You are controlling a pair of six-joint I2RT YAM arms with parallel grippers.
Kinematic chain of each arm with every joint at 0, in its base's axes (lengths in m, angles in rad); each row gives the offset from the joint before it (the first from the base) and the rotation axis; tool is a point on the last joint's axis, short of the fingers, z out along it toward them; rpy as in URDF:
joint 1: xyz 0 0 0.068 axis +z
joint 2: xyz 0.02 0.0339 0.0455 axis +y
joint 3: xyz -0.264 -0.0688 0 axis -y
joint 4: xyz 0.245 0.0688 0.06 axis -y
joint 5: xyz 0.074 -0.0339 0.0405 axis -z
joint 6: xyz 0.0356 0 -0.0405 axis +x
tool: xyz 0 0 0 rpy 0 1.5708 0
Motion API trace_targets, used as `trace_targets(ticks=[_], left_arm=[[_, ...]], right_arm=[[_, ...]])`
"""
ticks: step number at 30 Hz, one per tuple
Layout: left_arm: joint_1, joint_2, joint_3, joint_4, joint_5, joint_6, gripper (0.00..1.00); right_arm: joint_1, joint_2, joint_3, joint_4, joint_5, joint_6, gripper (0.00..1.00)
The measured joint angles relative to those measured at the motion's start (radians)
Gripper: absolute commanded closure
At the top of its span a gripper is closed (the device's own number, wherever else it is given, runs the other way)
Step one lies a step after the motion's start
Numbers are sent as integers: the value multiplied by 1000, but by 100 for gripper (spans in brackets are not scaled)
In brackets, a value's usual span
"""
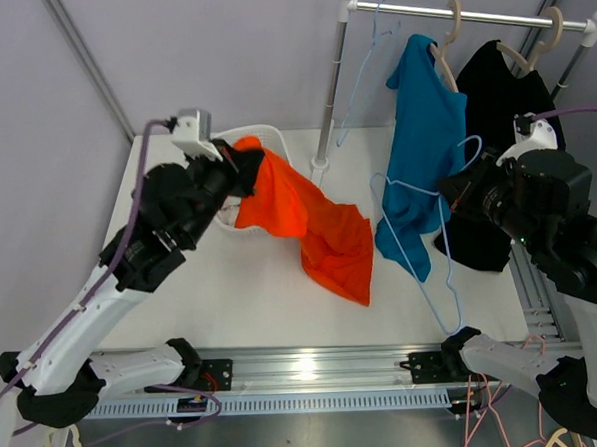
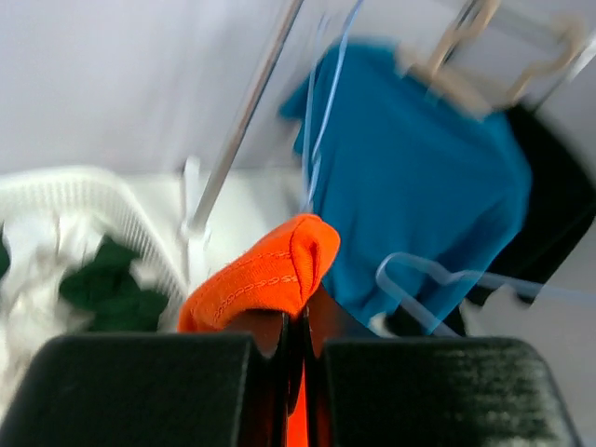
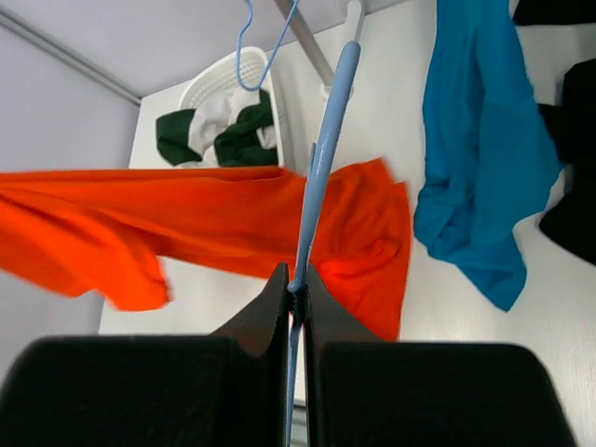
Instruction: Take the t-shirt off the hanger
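The orange t-shirt [image 1: 314,223] hangs in the air from my left gripper [image 1: 244,176] and trails down to the right onto the white table. In the left wrist view the left gripper [image 2: 300,321] is shut on a fold of the shirt [image 2: 270,275]. My right gripper [image 1: 447,194] is shut on a light blue wire hanger [image 1: 413,263], which looks bare and stands apart from the shirt, to its right. In the right wrist view the hanger [image 3: 326,140] rises from the closed right gripper [image 3: 298,284], with the shirt [image 3: 205,223] stretched out behind it.
A white basket [image 1: 279,139] with green and white clothes [image 3: 233,130] sits behind the left gripper. A rack with a rail [image 1: 468,16] and pole [image 1: 330,92] carries a teal shirt [image 1: 420,157], a black garment [image 1: 497,103] and a spare blue hanger [image 1: 366,70].
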Motion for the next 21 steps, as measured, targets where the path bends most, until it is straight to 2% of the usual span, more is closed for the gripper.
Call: trace_targets(ticks=[6,11,17,21], left_arm=[[95,199,425,25,95,86,99],[180,349,725,54,148,161,99],[272,467,900,144,187,252,99],[343,541,989,185,222,261,99]], right_arm=[[-2,16,-107,166,56,-77,100],[-31,92,-117,296,75,-127,100],[-83,141,-152,430,71,-183,100],[-115,163,-164,499,71,-219,100]])
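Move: The left hand, with the orange t-shirt pinched by its edge, has the white basket about 28 cm ahead, 6 cm to its left and 38 cm below; the rack post's foot is some 33 cm ahead, 12 cm right, 42 cm down. From the right hand, gripping the freed blue hanger, the rail's left stretch is roughly 28 cm ahead, 8 left, 17 up; the hung hanger is 27 ahead, 13 left, 5 up, the blue t-shirt 17 straight ahead, 15 down. Still pinching the orange t-shirt, the left hand hoists it steeply, about 27 cm up, easing forward and a little left as the fingers tip some 35 degrees upward. Meanwhile the right hand keeps its grip on the blue hanger and carries it nearly level, about 12 cm forward towards the rail, alongside the hanging blue t-shirt, its fingers tilting up slightly. ##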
